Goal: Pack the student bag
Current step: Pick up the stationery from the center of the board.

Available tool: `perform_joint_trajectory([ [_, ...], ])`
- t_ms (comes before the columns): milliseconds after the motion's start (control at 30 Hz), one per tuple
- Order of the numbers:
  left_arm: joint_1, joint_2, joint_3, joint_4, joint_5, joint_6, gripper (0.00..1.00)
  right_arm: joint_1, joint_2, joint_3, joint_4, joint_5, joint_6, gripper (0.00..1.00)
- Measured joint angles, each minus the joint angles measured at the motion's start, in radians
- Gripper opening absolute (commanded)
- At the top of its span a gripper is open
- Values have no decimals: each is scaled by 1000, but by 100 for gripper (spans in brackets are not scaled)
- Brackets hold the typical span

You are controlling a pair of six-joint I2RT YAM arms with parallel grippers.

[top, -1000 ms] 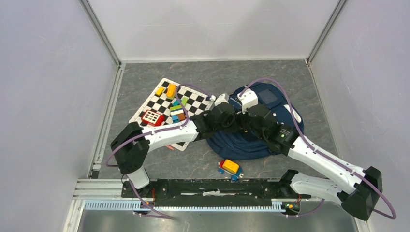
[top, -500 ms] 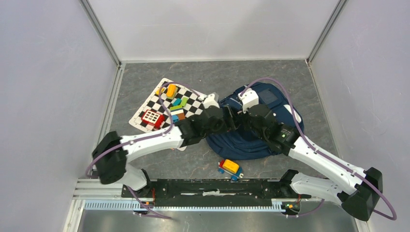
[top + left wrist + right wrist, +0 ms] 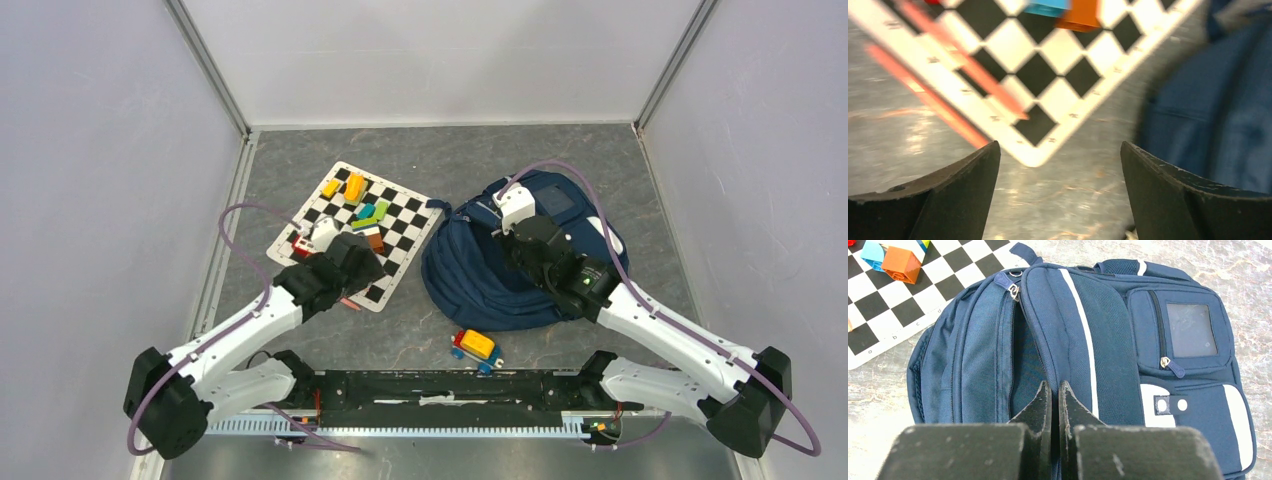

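The navy student bag [image 3: 470, 285] lies right of centre with its main zip gaping [image 3: 1018, 355] and a pale stripe down the flap. My right gripper [image 3: 1054, 385] is shut, pinching the edge of that flap and holding the opening apart; in the top view it sits over the bag's middle [image 3: 512, 245]. My left gripper [image 3: 1060, 150] hangs open and empty above the table at the near corner of the checkerboard mat [image 3: 1033, 85]; the top view shows it at that mat's near edge [image 3: 350, 265]. The bag's side [image 3: 1218, 100] shows blurred to its right.
Several coloured blocks [image 3: 365, 215] and a red window block [image 3: 300, 243] lie on the checkerboard mat [image 3: 405, 215]. An orange-red pen lies on the mat, and another lies along the mat's edge. A yellow and blue toy car [image 3: 476, 346] sits near the front rail, below the bag.
My left arm has pulled back from the bag's opening to the left, over the mat's near edge, and its jaws have opened wide. The right gripper and bag have stayed put.
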State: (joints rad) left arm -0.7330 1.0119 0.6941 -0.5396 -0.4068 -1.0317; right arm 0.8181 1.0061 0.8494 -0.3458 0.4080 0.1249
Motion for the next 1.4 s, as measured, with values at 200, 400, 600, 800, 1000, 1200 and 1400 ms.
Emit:
perform_joint_trajectory([
  [200,169,13,-16,-158,-12,8,69,0,0,0,0,-4,5,0],
  [400,249,100,-40,-198,-34,10,67,0,-1,0,0,-5,5,0],
  [600,327,152,-87,-180,-9,10,61,0,-4,0,0,-6,6,0],
  [800,352,196,-90,-130,13,12,60,0,-5,0,0,-8,6,0],
  [1000,362,219,-92,-101,24,15,54,0,-5,0,0,-12,6,0],
  [1200,367,249,-92,-98,24,26,41,0,-5,0,0,-12,7,0],
  [1400,367,256,-92,-104,19,33,37,0,-5,-1,0,-12,9,0],
])
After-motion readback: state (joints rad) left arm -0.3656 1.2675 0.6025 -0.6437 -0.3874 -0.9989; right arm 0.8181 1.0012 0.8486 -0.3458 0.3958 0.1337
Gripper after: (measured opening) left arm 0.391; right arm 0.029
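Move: The pen lying off the board is about 12 cm to the left hand's left, level with it fore and aft and some 11 cm below. The other pen, on the board, is about 5 cm ahead and 10 cm left; the orange block is 13 cm ahead and 2 cm left, the red block 12 cm ahead and 18 cm left. From the right hand, the off-board pen is roughly 41 cm left, 5 cm back and 20 cm down. Leftward and down sweeps the left hand, some 11 cm left and 10 cm down, to the pen beside the board's edge, fast at first, then sinking slowly over the last stretch. Its fingers tip down and turn counter-clockwise about 20 degrees, closing from wide to less than half open, so they straddle the pen's tip half without pinching it. The right hand stays put, still pinching the edge of the bag's opening. ##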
